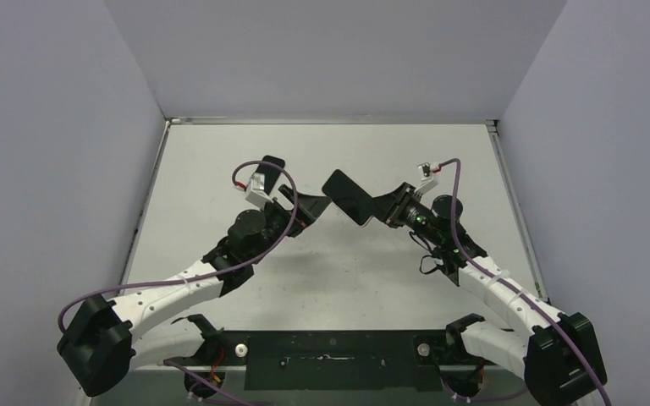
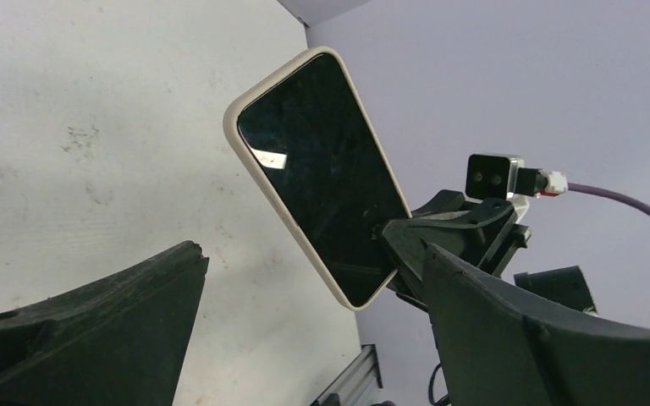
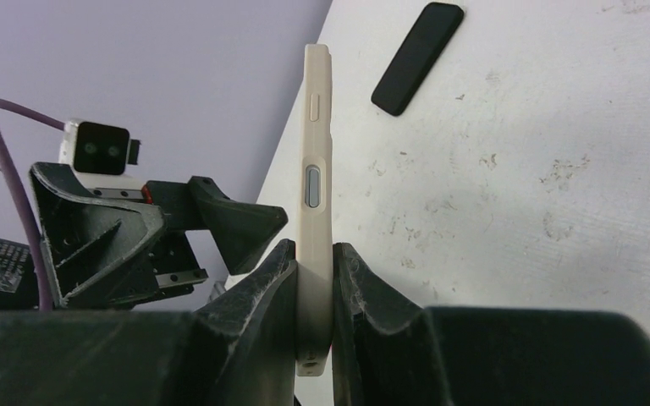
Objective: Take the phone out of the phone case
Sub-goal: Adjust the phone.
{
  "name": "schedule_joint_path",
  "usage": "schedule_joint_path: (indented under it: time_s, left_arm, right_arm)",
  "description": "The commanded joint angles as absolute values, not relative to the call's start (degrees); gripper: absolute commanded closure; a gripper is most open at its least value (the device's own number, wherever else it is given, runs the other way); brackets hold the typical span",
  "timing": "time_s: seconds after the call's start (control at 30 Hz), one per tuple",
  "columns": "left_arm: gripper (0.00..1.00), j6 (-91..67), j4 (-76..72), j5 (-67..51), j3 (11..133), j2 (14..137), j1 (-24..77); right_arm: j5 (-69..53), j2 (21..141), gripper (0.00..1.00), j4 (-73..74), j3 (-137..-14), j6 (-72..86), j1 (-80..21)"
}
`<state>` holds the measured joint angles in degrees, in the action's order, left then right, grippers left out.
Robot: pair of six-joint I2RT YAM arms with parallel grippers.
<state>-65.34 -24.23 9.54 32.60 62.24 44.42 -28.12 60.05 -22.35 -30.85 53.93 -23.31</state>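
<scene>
A phone (image 2: 322, 169) with a dark screen sits inside a beige phone case (image 2: 294, 227). It is held up in the air above the middle of the table (image 1: 349, 196). My right gripper (image 3: 315, 288) is shut on the lower end of the case, one finger on the back and one on the screen side. The case's edge with its side buttons (image 3: 316, 169) stands upright between those fingers. My left gripper (image 2: 313, 338) is open, just left of the phone (image 1: 309, 205) and not touching it. Its fingers (image 2: 93, 330) point at the screen.
A flat black slab (image 3: 417, 57) (image 1: 272, 162) lies on the white table, behind the left arm. Grey walls enclose the table on three sides. A black mounting bar (image 1: 338, 355) runs along the near edge between the arm bases.
</scene>
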Motion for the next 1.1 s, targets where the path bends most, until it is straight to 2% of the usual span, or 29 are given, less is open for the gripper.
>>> schedule_joint_path:
  time_s: [0.0, 0.3, 0.63, 0.87, 1.07]
  left_arm:
    - [0.04, -72.24, -33.11, 8.26, 32.32, 64.27, 44.81]
    - [0.07, -72.97, -44.07, 8.82, 33.45, 70.28, 45.78]
    - [0.24, -74.67, -56.26, 11.12, 31.46, 74.33, 45.93]
    - [0.33, -77.03, -67.5, 10.95, 27.48, 77.83, 46.28]
    - [0.41, -74.93, -69.47, 8.57, 29.67, 79.62, 46.45]
  right_arm:
    - [-25.65, 57.66, 1.0, -34.92, -31.26, 59.5, -24.0]
    - [-24.61, 57.64, 1.0, -39.33, -30.5, 64.23, -26.95]
    - [-23.2, 56.51, 1.0, -42.89, -27.28, 69.75, -27.96]
    - [-23.45, 57.33, 1.0, -44.54, -27.33, 71.86, -28.3]
    - [-23.44, 57.73, 1.0, -46.19, -26.85, 73.27, -28.67]
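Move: The phone in its beige case hangs in the air, pinched near one end of a long edge by the right hand. Its middle is about 9 cm to the left hand's right and 3 cm ahead, at nearly the same height. From the right hand, that middle lies roughly 6 cm to the left and 4 cm ahead. The black phone lies on the table some 28 cm ahead of the left hand, 17 cm to its left and 23 cm below. The cased phone, still pinched in the right hand, is carried up about 3 cm and a little back and left while that wrist rolls some 15 degrees, left side rising. The open left hand comes right about 3 cm towards its near edge, rises 3 cm and sinks half of that, rolling about 20 degrees the opposite way and closing its fingers by roughly a third around that edge. ##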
